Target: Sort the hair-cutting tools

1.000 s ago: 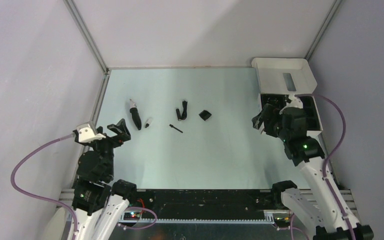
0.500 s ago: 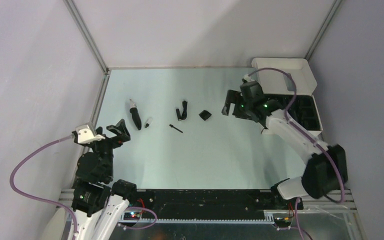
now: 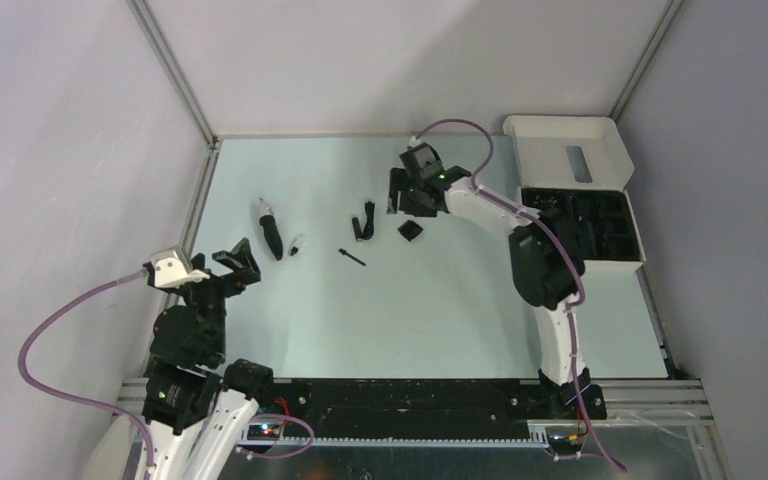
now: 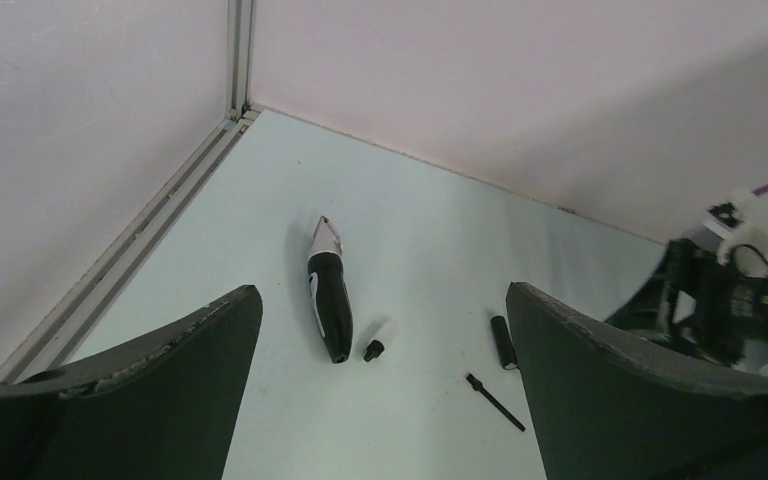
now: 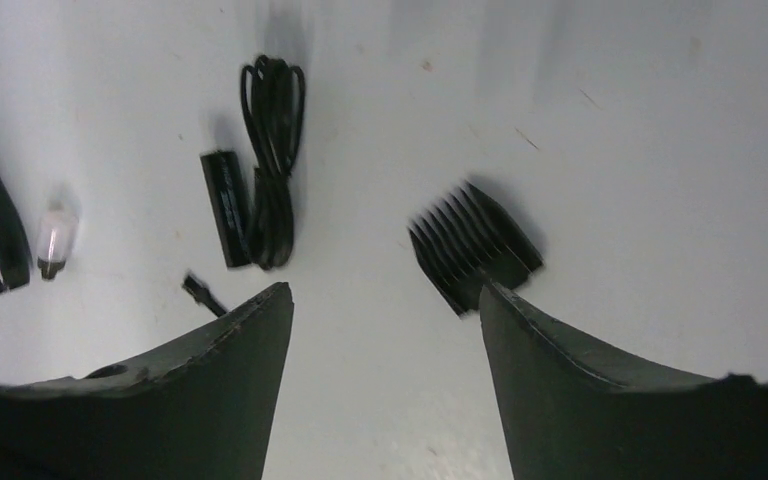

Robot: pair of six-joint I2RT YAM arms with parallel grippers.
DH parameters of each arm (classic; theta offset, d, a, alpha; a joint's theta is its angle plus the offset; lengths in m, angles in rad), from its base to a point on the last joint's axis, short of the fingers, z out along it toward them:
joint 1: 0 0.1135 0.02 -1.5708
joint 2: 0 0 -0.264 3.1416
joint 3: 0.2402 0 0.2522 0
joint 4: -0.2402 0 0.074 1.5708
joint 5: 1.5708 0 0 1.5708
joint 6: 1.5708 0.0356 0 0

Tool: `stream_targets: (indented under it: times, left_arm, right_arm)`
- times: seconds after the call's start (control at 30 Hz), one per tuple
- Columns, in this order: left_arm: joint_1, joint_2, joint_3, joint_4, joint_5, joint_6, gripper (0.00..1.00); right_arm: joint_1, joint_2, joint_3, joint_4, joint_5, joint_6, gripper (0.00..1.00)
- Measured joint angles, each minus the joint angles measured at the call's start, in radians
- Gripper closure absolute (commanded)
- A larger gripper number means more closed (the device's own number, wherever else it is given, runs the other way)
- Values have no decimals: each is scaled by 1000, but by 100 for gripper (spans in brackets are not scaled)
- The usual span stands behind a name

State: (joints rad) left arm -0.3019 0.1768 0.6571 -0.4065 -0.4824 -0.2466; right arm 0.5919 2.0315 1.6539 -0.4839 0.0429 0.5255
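Observation:
The hair-cutting tools lie spread over the table: a tapered black trimmer body (image 3: 272,233) (image 4: 328,305) with a silver tip, a small clear-capped piece (image 3: 297,244) (image 4: 373,349), a thin stick (image 3: 352,256) (image 4: 494,401), a short black cylinder (image 5: 225,206) beside a coiled black cable (image 3: 365,220) (image 5: 275,120), and a squarish comb attachment (image 3: 411,231) (image 5: 475,245). My right gripper (image 3: 400,200) (image 5: 385,287) hovers open just behind the comb, whose near corner is hidden by one fingertip. Open and holding nothing, my left gripper (image 3: 240,262) (image 4: 382,295) stays near the left wall, short of the trimmer body.
A white box (image 3: 632,255) with a black moulded insert and a raised lid (image 3: 570,140) stands at the right edge. Grey walls close in the table on the left, back and right. The right arm stretches across the table from the right side.
My right arm has swung from the box leftward across the table to the comb attachment, and its jaws have narrowed somewhat. The left arm has not moved.

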Motion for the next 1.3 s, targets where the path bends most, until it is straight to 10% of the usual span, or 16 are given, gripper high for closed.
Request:
stream_targets:
  times: [0.73, 1.3]
  left_arm:
    - [-8, 13, 0, 0, 0, 0, 0]
    - [-8, 26, 0, 0, 0, 1, 0]
  right_arm:
    - [66, 354, 318, 19, -79, 83, 46]
    - [64, 362, 299, 48, -94, 45, 93]
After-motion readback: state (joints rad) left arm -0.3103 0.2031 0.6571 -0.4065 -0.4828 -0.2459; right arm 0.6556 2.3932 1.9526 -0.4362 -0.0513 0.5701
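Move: About 9 cm to the right hand's left, 3 cm ahead and 7 cm below lies the black cable bundle. The black stick sits about 3 cm left of the cable and 2 cm nearer the base; the square comb is nearly beneath the hand, 1 cm to its right and 1 cm ahead, while the small brush lies 13 cm left and 6 cm back. From the left hand the cable is some 25 cm ahead, 26 cm right and 27 cm lower. Sweeping left from above the comb, with a slight forward reach, the right hand carries on its glide for about 9 cm while sinking 7 cm onto the cable bundle. The partly open fingers narrow gradually on the way, then, once the hand is down, close across the bundle's tied waist and pinch it, with a last half-centimetre drift back to the right. ##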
